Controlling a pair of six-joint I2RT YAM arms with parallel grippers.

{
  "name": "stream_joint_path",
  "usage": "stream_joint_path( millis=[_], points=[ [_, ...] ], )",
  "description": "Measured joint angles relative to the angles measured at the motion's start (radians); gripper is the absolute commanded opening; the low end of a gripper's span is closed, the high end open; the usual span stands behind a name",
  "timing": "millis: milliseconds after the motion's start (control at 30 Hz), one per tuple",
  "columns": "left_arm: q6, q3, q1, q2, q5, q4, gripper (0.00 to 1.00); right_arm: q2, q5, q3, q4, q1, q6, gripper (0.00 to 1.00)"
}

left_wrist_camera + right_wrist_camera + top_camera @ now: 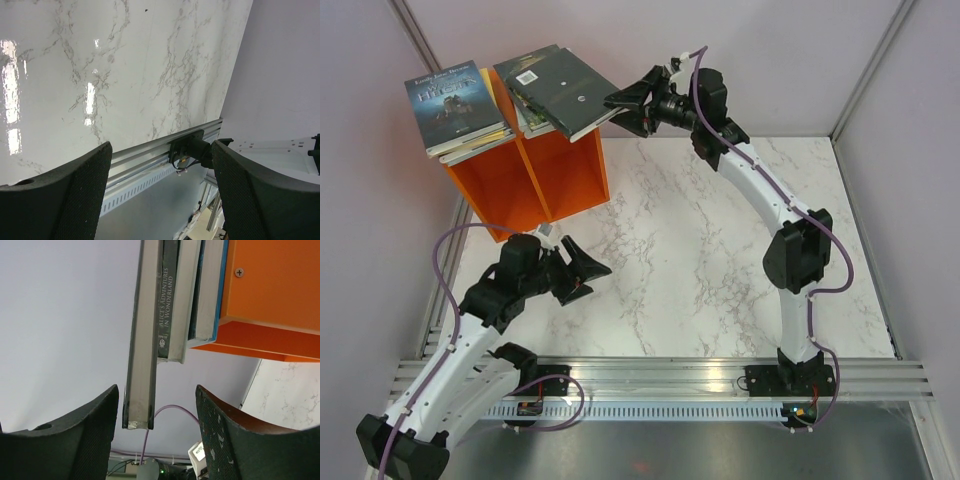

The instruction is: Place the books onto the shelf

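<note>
The orange shelf [535,175] stands at the back left of the marble table, with the books lying flat on its top in two stacks. A dark blue book [455,95] tops the left stack. A black book with a barcode sticker [555,88] tops the right stack and sticks out past the shelf's right side. My right gripper [628,108] is open at that overhanging edge. In the right wrist view the black book's end [142,340] sits between the fingers of the right gripper [157,390] with gaps on both sides, beside the shelf [270,290]. My left gripper [582,275] [162,147] hangs open and empty over the table.
A dark book lettered Alice's Adventures in Wonderland [167,300] lies under the black one. Pale walls close in the table at the back and sides. An aluminium rail [660,375] carrying both arm bases runs along the near edge; the right base [190,150] shows there.
</note>
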Motion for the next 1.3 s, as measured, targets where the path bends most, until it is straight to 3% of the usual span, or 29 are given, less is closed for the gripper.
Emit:
stream_joint_path(
  millis=[167,333,667,967,1067,1300],
  points=[
    [-0.001,-0.005,0.000,0.000,0.000,0.007,0.82,-0.002,-0.004,0.000,0.021,-0.006,0.013,0.62],
    [-0.008,-0.007,0.000,0.000,0.000,0.014,0.82,-0.015,-0.011,0.000,0.024,-0.011,0.020,0.46],
    [-0.013,-0.016,0.000,-0.005,0.001,0.025,0.81,-0.056,-0.025,-0.039,0.022,-0.019,0.018,0.31],
    [-0.015,-0.023,0.000,-0.005,0.002,0.025,0.81,-0.071,-0.023,-0.060,0.031,-0.016,0.039,0.11],
    [-0.016,-0.023,0.000,-0.005,0.002,0.025,0.81,-0.066,-0.018,-0.044,0.023,-0.008,0.048,0.00],
    [-0.025,-0.053,0.000,-0.047,0.002,0.026,0.80,0.012,0.029,0.075,0.005,0.043,0.055,0.00]
  ],
)
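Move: The dark book lying askew on top of the shelf's right-hand stack has its near right corner between the right hand's open fingers; its middle is some 12 cm left, 4 cm ahead and 1 cm above. The Alice book lies just under it, about 14 cm left, 5 cm ahead and 2 cm below the right hand; the left stack's top book is roughly 33 cm left, 2 cm ahead and 1 cm below. From the idle left hand the dark book's middle is about 31 cm ahead, 9 cm left, 23 cm up. The right fingers close on the dark book's right corner and pinch it from above and beneath, the hand meanwhile rising about 2 cm and easing slightly right and back. With the corner held, the hand then pushes the book some 3 cm left over the stack, lifting about another centimetre. ##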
